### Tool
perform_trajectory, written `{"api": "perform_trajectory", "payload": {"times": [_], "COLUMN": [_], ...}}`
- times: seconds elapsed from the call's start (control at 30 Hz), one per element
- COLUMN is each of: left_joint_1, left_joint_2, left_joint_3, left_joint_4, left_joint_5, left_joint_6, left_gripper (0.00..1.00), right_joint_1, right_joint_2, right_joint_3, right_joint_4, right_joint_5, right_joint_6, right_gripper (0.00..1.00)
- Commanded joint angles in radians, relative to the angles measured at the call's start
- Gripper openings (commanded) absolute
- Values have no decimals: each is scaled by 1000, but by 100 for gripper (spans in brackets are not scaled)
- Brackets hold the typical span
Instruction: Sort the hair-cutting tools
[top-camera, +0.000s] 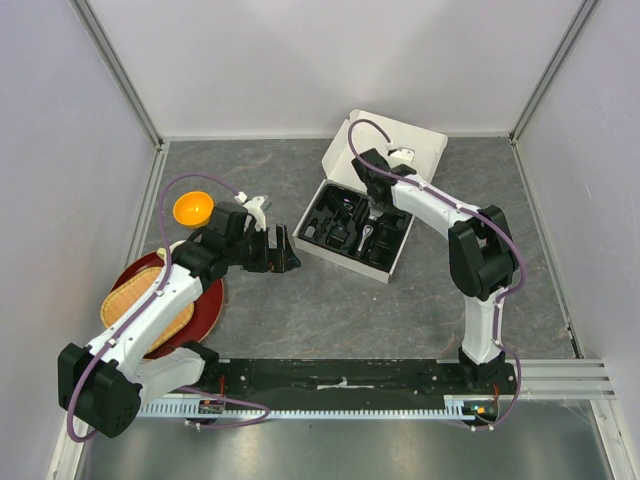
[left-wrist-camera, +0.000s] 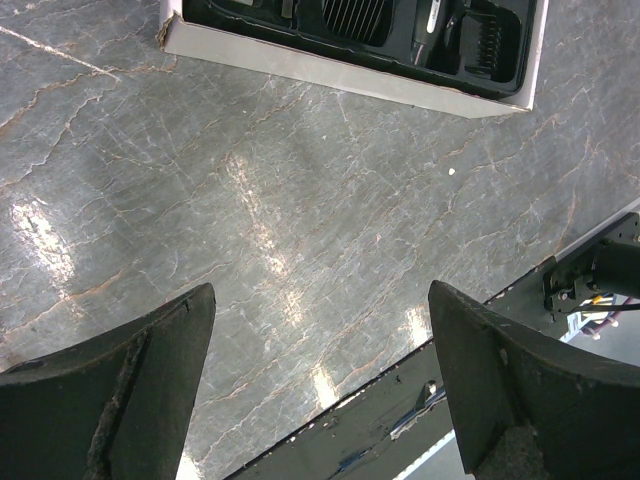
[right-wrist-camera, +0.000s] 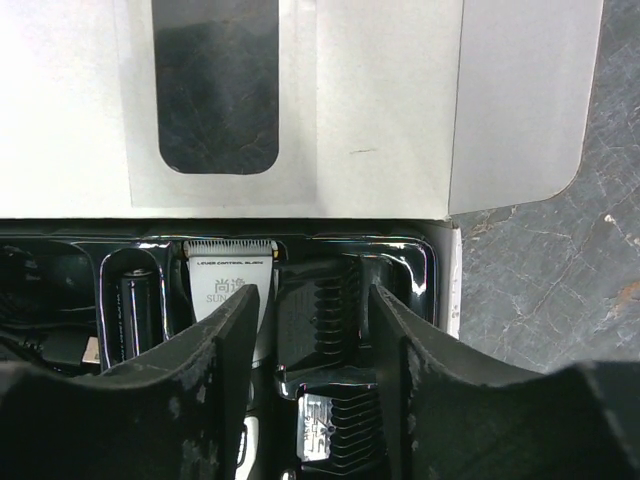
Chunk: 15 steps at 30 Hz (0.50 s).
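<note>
The white cardboard box (top-camera: 432, 146) lies open at the back, and its black tray (top-camera: 318, 205) holds the hair-cutting tools. My right gripper (right-wrist-camera: 314, 300) reaches down into the tray's right end (top-camera: 375, 205). It is open, with a black guard comb (right-wrist-camera: 320, 315) between its fingers and a thin gap on each side. A second guard comb (right-wrist-camera: 345, 435) sits just below, and the clipper's silver blade head (right-wrist-camera: 228, 275) is beside the left finger. My left gripper (left-wrist-camera: 320, 300) hangs open and empty over bare table, left of the box (top-camera: 285, 250).
An orange bowl (top-camera: 193, 208) stands at the back left. A wicker tray (top-camera: 140, 300) rests on a red plate (top-camera: 208, 310) by the left arm. The box lid (right-wrist-camera: 350, 100) stands open behind the tray. A black rail (top-camera: 340, 375) runs along the near edge.
</note>
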Motion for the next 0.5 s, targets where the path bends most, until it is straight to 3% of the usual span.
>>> {"api": "perform_trajectory", "payload": {"times": [0.0, 0.47], "left_joint_1": [4, 4], "left_joint_2": [-4, -7], "left_joint_3": [18, 18], "left_joint_4": [3, 1], "left_joint_5": [-9, -11], "left_joint_6": [12, 13], "left_gripper": [93, 93], "right_joint_1": [15, 14], "right_joint_2": [-39, 36], "right_joint_3": [47, 29], "right_joint_4": [17, 26], "right_joint_5": [9, -28], "right_joint_6": [-29, 5], "right_gripper": [52, 33]}}
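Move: Roughly 2 cm below the right fingertips, almost straight under them, lies the black comb guard in its tray slot. The clipper head is about 2 cm ahead and 4 cm to the left of those fingertips. The clear-backed comb sits some 5 cm back and 1 cm left, and the small dark comb is 3 cm right and 1 cm back. From the idle left hand, the comb guard is about 13 cm ahead, 23 cm to the right and 10 cm lower. Sliding just over 1 cm left towards the clipper head, the right hand stays low over the comb guard's slot with its fingers still pointing down and forward, then stops. The half-open fingers narrow steadily to about a third of full opening. The right finger ends over the comb guard and the left one beside the clipper head; whether either touches can't be seen. ##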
